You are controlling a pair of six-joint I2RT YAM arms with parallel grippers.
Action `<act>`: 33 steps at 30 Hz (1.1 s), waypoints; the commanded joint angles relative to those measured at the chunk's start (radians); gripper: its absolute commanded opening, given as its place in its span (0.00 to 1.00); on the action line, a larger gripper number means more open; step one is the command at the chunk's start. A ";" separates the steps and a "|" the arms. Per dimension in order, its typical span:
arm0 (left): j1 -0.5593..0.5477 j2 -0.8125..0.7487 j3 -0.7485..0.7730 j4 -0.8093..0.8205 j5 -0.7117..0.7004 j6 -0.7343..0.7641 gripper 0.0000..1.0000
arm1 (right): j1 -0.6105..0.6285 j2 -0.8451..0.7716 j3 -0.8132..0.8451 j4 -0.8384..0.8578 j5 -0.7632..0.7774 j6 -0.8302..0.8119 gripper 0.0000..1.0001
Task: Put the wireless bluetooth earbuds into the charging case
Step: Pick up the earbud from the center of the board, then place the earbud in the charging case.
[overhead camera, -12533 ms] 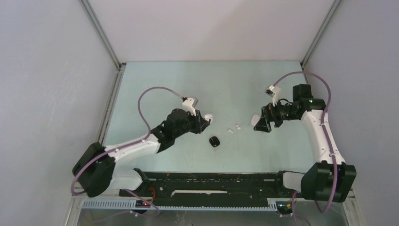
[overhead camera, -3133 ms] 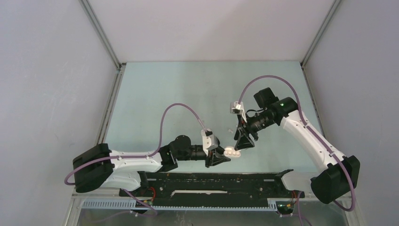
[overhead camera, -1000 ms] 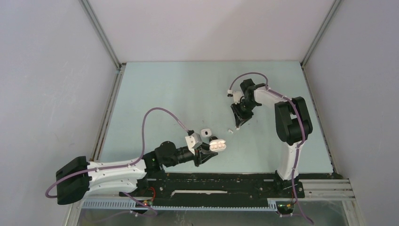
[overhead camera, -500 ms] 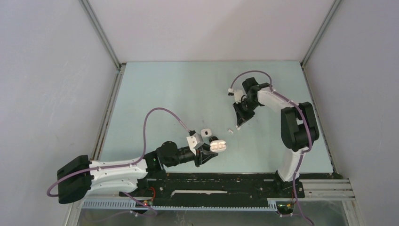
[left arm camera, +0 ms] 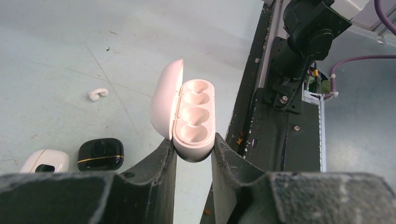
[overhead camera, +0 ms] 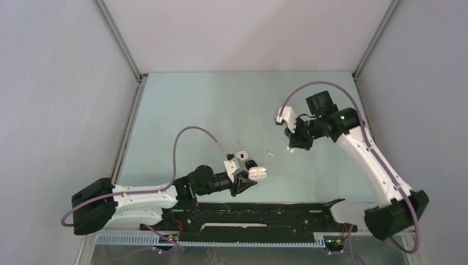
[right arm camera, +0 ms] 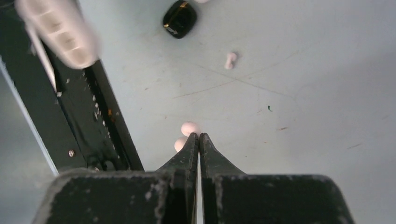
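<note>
My left gripper is shut on the base of an open white charging case, lid tipped left and its pockets bare. In the top view this case hangs near the front rail, held by the left gripper. My right gripper is shut, and a white earbud pokes out at its tips, pinched above the table. From above, the right gripper is right of centre with that earbud below it. A second white earbud lies loose on the table.
A shut black case and a small white case lie just behind the left gripper. The black base rail runs along the near edge. Grey walls close in the pale table.
The right jaws closed on one white earbud and carried it up and to the right, the arm swinging outward. The left arm crept slightly right with the open case.
</note>
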 commanded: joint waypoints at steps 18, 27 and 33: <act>0.000 0.049 0.100 0.069 0.028 -0.002 0.00 | 0.729 -0.319 0.015 0.189 0.538 -0.160 0.00; 0.000 0.023 0.111 0.047 -0.010 -0.024 0.00 | 0.897 -0.233 0.009 0.245 0.705 -0.123 0.00; 0.001 0.011 0.112 0.054 -0.026 -0.051 0.00 | 0.943 -0.212 0.010 0.267 0.717 -0.098 0.00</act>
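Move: The open white charging case, already held up in the left fingers, is about 11 cm back, 13 cm left and 5 cm below the right hand, which already pinches its earbud. Down on the table, some 19 cm below the right hand, lie the loose earbud about 7 cm ahead and 4 left, the black case 1 ahead and 12 left, and the white case 6 ahead and 17 left. From the left hand, the held charging case sits about 2 cm to the right, just beyond its fingertips. The right hand, shut on the earbud throughout, first sweeps back and up, then swings left towards the open charging case, ending about 11 cm left, 9 cm back and 9 cm higher while it rolls some 50 degrees counter-clockwise, fingers still slanting down to the left. The left hand keeps its grip on the case and lifts it about 3 cm, easing slightly right towards the arriving earbud. ##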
